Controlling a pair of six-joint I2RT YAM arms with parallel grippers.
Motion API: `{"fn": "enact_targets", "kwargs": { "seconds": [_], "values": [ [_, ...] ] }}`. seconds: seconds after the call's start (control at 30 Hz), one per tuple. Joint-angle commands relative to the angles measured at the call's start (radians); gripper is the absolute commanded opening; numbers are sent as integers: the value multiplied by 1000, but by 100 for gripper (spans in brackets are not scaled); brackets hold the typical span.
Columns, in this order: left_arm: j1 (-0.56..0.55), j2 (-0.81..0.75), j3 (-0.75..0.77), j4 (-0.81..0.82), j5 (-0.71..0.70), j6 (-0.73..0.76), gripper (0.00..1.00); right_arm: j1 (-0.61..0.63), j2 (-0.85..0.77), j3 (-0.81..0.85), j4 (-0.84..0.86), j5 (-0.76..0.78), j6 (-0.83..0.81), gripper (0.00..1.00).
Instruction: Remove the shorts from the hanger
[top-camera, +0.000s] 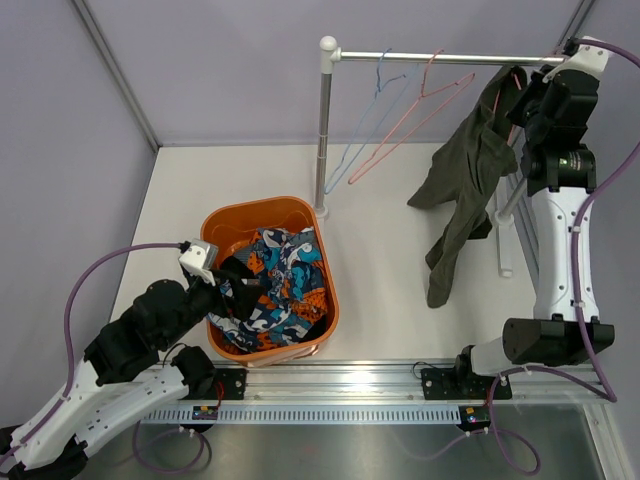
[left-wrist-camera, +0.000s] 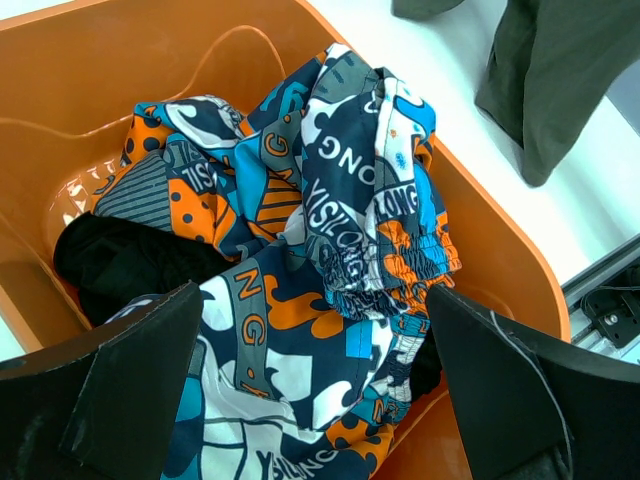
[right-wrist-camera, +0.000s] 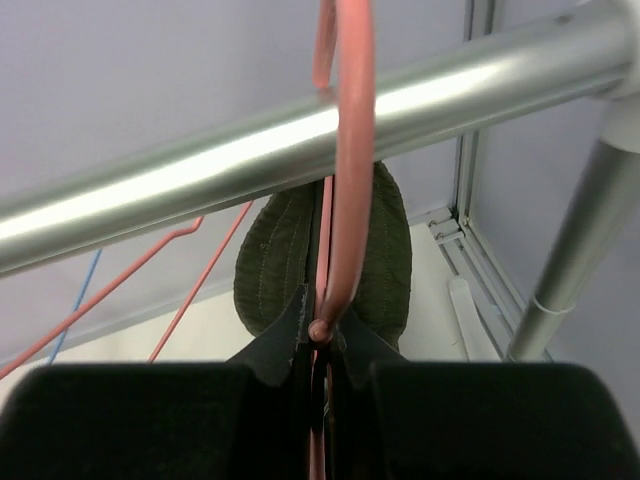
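Observation:
Olive-green shorts (top-camera: 466, 170) hang from a pink hanger at the right end of the steel rail (top-camera: 440, 58). My right gripper (top-camera: 525, 95) is up at the rail, beside the top of the shorts. In the right wrist view it (right-wrist-camera: 322, 325) is shut on the pink hanger's hook (right-wrist-camera: 355, 150), which loops over the rail (right-wrist-camera: 250, 160), with the shorts' waist (right-wrist-camera: 270, 260) just behind. My left gripper (top-camera: 240, 285) is open and empty over the orange basket (top-camera: 225, 220), its jaws wide apart (left-wrist-camera: 314, 295) above patterned blue, orange and white shorts (left-wrist-camera: 340, 200).
An empty blue hanger (top-camera: 365, 120) and an empty pink hanger (top-camera: 420, 110) hang on the rail near its upright post (top-camera: 323, 130). A black garment (left-wrist-camera: 120, 260) lies in the basket too. Grey walls enclose the table on three sides.

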Motion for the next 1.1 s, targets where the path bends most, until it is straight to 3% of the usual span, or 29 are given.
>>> {"fn": "enact_targets", "kwargs": {
  "seconds": [0.0,0.2,0.37,0.5,0.7,0.83,0.93,1.07],
  "values": [
    [-4,12,2,39,3,14,99,7,-114,51,57,64,18,0],
    [-4,18,2,36,-6,13,99,10,-232,-80,22,66,96,0],
    [-4,27,2,34,-6,11,99,79,-344,-216,-153,-29,111,0],
    [-6,40,4,36,6,14,99,346,-450,-410,-203,9,143,0],
    [-6,67,7,50,39,16,99,726,-562,-612,-227,208,266,0],
    [-4,133,42,102,78,-15,99,1047,-484,-591,-254,399,304,0],
    [-9,211,70,210,148,-77,96,1146,-373,-494,-305,515,301,0],
    [-44,323,143,289,87,-119,96,1212,-339,-420,-303,604,283,0]
  ]
}}
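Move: The right hand already grips the pink hanger carrying the green shorts, their middle some 20 cm below it, 10 cm left and 6 cm back. The rail runs about 4 cm ahead and 5 cm above. The orange basket lies roughly 52 cm left, 20 cm back and 38 cm below; an empty pink hanger hangs about 22 cm left, level in reach and 8 cm lower. For the left hand the shorts are some 46 cm right, 22 cm ahead, at its height. Back and slightly up first, the right hand lifts the hook clear of the rail, then swings the held hanger left and down towards the basket, ending about 30 cm left, 23 cm back and 16 cm lower, its fingers turning some 40 degrees counter-clockwise and tipping down. Late on, the left hand starts right towards the shorts, about 5 cm, still wide open. ##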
